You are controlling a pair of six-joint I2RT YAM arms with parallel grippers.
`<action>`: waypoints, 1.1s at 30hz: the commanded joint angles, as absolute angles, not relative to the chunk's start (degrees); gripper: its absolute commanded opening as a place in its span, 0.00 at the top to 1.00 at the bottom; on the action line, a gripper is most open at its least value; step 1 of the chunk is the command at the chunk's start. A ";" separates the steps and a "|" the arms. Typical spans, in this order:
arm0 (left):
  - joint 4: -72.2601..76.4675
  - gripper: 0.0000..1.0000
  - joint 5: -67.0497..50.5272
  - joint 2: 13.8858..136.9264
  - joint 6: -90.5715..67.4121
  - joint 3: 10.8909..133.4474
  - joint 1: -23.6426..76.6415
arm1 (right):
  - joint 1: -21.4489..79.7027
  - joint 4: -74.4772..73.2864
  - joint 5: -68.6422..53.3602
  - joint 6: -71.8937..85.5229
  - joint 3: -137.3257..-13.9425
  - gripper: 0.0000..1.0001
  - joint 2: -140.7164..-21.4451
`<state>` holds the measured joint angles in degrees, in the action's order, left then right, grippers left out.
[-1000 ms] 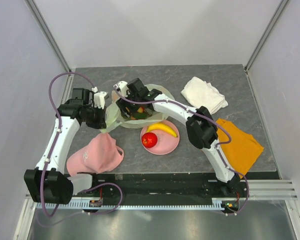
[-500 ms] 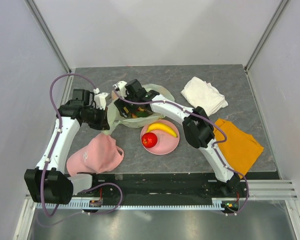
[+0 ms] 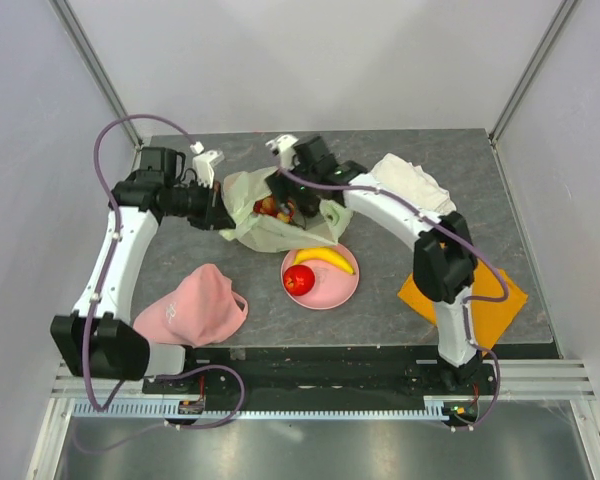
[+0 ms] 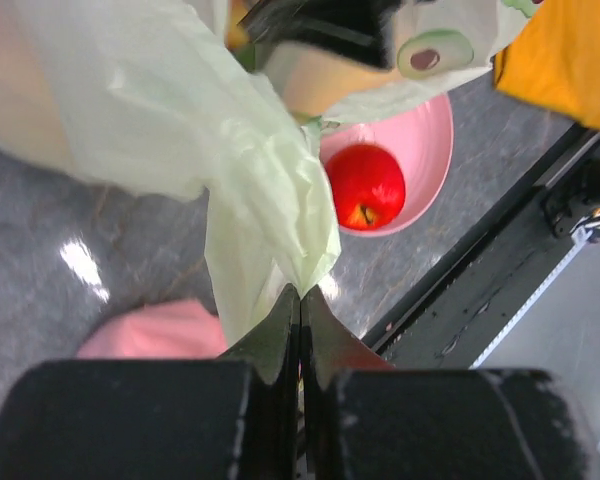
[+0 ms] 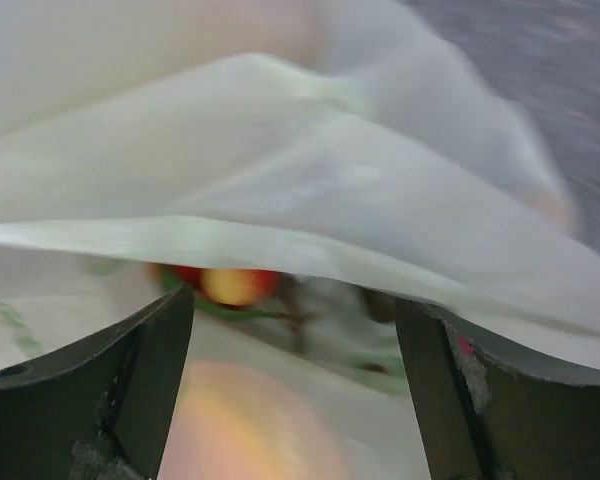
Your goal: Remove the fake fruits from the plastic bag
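The pale yellow-green plastic bag [image 3: 265, 228] lies crumpled behind the pink plate. My left gripper [image 3: 220, 215] is shut on a fold of the plastic bag [image 4: 180, 130] at its left edge, the film pinched at the fingertips [image 4: 300, 296]. My right gripper [image 3: 292, 200] is at the bag's mouth, open wide, nothing between its fingers [image 5: 150, 370]. In the right wrist view a red-yellow berry cluster [image 5: 225, 284] shows under the bag's film [image 5: 310, 180]. Small fruits [image 3: 270, 207] show in the mouth from above. A red apple [image 3: 299, 281] and a yellow banana [image 3: 323, 257] lie on the plate.
The pink plate [image 3: 338, 290] sits in front of the bag. A pink cap [image 3: 195, 310] lies front left. A white folded cloth [image 3: 412, 185] is back right, an orange cloth [image 3: 500, 295] at the right, partly under the right arm.
The right arm swung right and back, and its jaws opened wide at the bag's mouth. The left gripper, still shut on the bag, moved back and pulled the film up and rightward.
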<state>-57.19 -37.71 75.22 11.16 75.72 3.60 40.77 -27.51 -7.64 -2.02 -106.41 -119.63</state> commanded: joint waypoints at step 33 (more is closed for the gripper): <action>-60.37 0.99 -44.64 89.39 11.42 94.39 22.33 | 19.50 -27.77 -17.84 -9.40 -72.92 0.10 -87.35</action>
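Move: The fruits still in the bag lie about 4 cm to the right hand's left, 2 cm back and 6 cm below its open fingers; the bag's right end is some 14 cm to its right and 4 cm back. The banana sits about 15 cm back and 9 cm to its right, the plate's middle 19 cm back and 8 cm right, both some 11 cm down. From the left hand, already pinching the bag's left rim, the bagged fruits are about 10 cm right, 4 cm ahead and 14 cm below. With its fingers kept wide open among the plastic, the right hand sweeps quickly right and forward to about 30 cm right, turning clockwise, then draws back and returns some 7 cm left, partly untwisting, to end by the bag's right end. The left hand keeps its pinch on the left rim and swings forward about 14 cm, then right and up, then back and down, ending roughly 12 cm to the right and turned some 20 degrees clockwise. ##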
